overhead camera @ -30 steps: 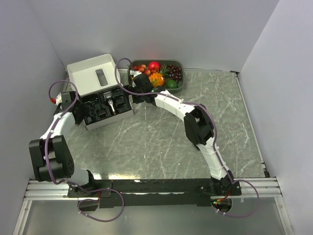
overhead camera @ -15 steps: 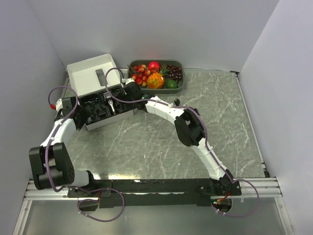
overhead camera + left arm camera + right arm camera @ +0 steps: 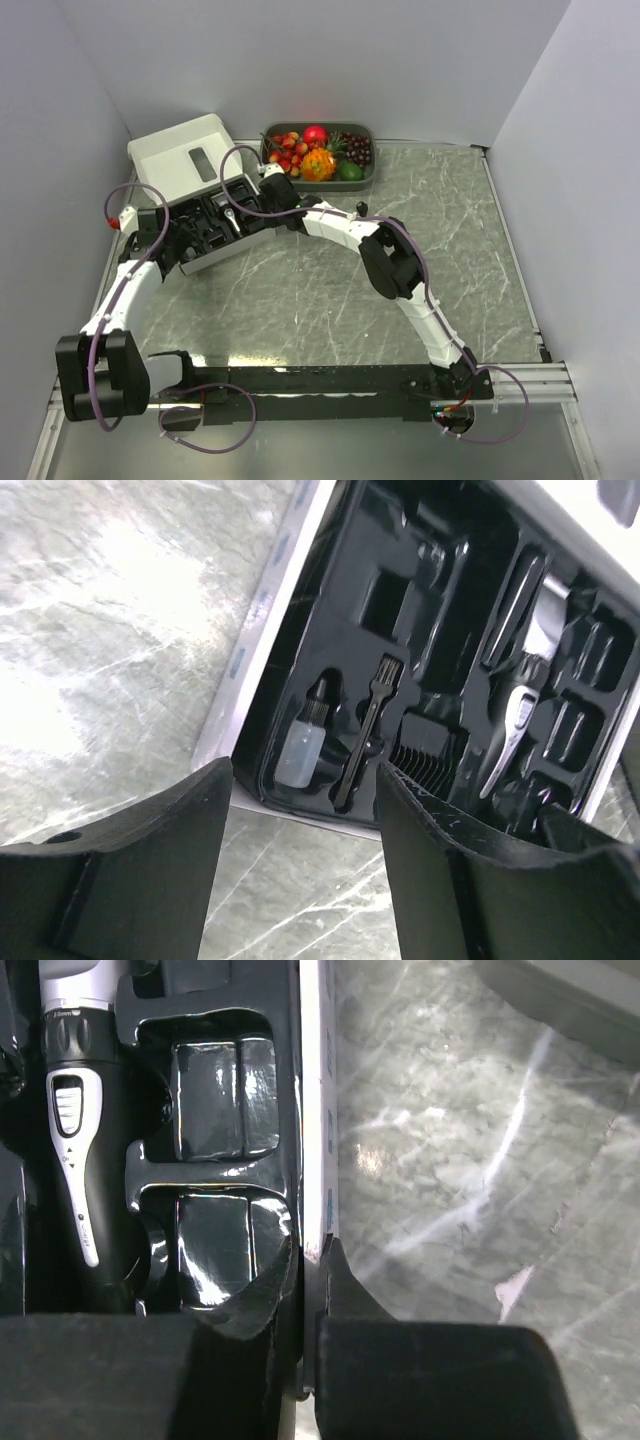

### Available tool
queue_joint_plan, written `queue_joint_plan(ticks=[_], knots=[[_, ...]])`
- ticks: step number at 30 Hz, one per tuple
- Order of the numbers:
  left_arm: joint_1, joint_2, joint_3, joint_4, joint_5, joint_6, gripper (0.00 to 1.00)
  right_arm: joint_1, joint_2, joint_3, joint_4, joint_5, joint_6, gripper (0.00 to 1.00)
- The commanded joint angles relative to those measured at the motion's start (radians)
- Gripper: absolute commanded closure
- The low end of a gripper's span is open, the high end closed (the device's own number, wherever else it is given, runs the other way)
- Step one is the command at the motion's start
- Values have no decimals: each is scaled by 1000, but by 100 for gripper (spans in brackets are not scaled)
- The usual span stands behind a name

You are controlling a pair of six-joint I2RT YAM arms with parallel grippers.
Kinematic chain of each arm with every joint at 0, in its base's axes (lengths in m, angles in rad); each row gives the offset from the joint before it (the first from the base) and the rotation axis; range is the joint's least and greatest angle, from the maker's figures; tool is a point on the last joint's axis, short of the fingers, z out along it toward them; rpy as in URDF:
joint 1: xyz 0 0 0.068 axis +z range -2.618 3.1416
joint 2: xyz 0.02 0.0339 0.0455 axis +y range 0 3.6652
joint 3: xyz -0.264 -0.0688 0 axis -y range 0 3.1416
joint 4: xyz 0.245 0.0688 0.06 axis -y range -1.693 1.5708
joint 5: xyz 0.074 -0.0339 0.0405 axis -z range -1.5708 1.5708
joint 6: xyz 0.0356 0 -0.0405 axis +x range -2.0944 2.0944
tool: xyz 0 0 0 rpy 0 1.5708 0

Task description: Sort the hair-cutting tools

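The hair-cutting tools lie in the black moulded insert point(image 3: 215, 222) of an open white box point(image 3: 180, 160) at the back left. The wrist views show a black-and-silver hair clipper point(image 3: 80, 1130) point(image 3: 525, 680), a comb guard point(image 3: 425, 750), a small brush point(image 3: 370, 730), a little clear bottle point(image 3: 300, 750) and glossy black parts point(image 3: 225, 1095). My right gripper point(image 3: 262, 205) point(image 3: 308, 1270) is shut on the box's white right wall point(image 3: 315, 1110), one finger inside the insert, one outside. My left gripper point(image 3: 170, 240) point(image 3: 300, 880) stands open at the box's near-left corner, holding nothing.
A grey tray point(image 3: 368, 178) of colourful fruit stands at the back, just right of the box. The box's raised lid point(image 3: 175, 155) leans toward the back wall. Marbled tabletop point(image 3: 400, 200) extends right and toward the arms' bases.
My right gripper came down and shut on the box's right wall. The box has turned and slid a little left. My left arm has drawn toward the near-left corner.
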State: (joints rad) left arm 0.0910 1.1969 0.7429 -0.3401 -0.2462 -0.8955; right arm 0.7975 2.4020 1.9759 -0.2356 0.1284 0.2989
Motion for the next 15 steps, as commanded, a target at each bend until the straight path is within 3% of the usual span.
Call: queue_joint_plan(ticks=[1, 15], knots=[[-2, -75, 3, -40, -51, -20, 35, 3, -69, -92, -53, -27, -36, 100], [-43, -289, 9, -119, -36, 10, 35, 8, -333, -492, -18, -53, -38, 100]])
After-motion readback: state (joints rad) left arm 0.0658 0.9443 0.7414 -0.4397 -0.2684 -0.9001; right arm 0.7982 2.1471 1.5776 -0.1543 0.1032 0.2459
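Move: The right gripper is already shut on the open tool box's right wall, near its near corner. The box's middle is about 14 cm to its left, 1 cm nearer and 3 cm lower; the trimmer lies some 9 cm left and 1 cm back, the fruit tray about 15 cm ahead and 12 cm right, the black tool about 24 cm right and 1 cm back. From the left gripper, the box's middle is some 8 cm ahead, 12 cm right and 8 cm below. Keep the right fingers pinched on the box wall and drag the box level over the table, back and to the right in equal parts, about 7 cm on the slant and gathering speed, away from the fruit tray. Meanwhile raise the half-open, empty left gripper about 6 cm, easing it back 2 cm or so with its fingers tipping up some 10 degrees, clear of the box's left end. ##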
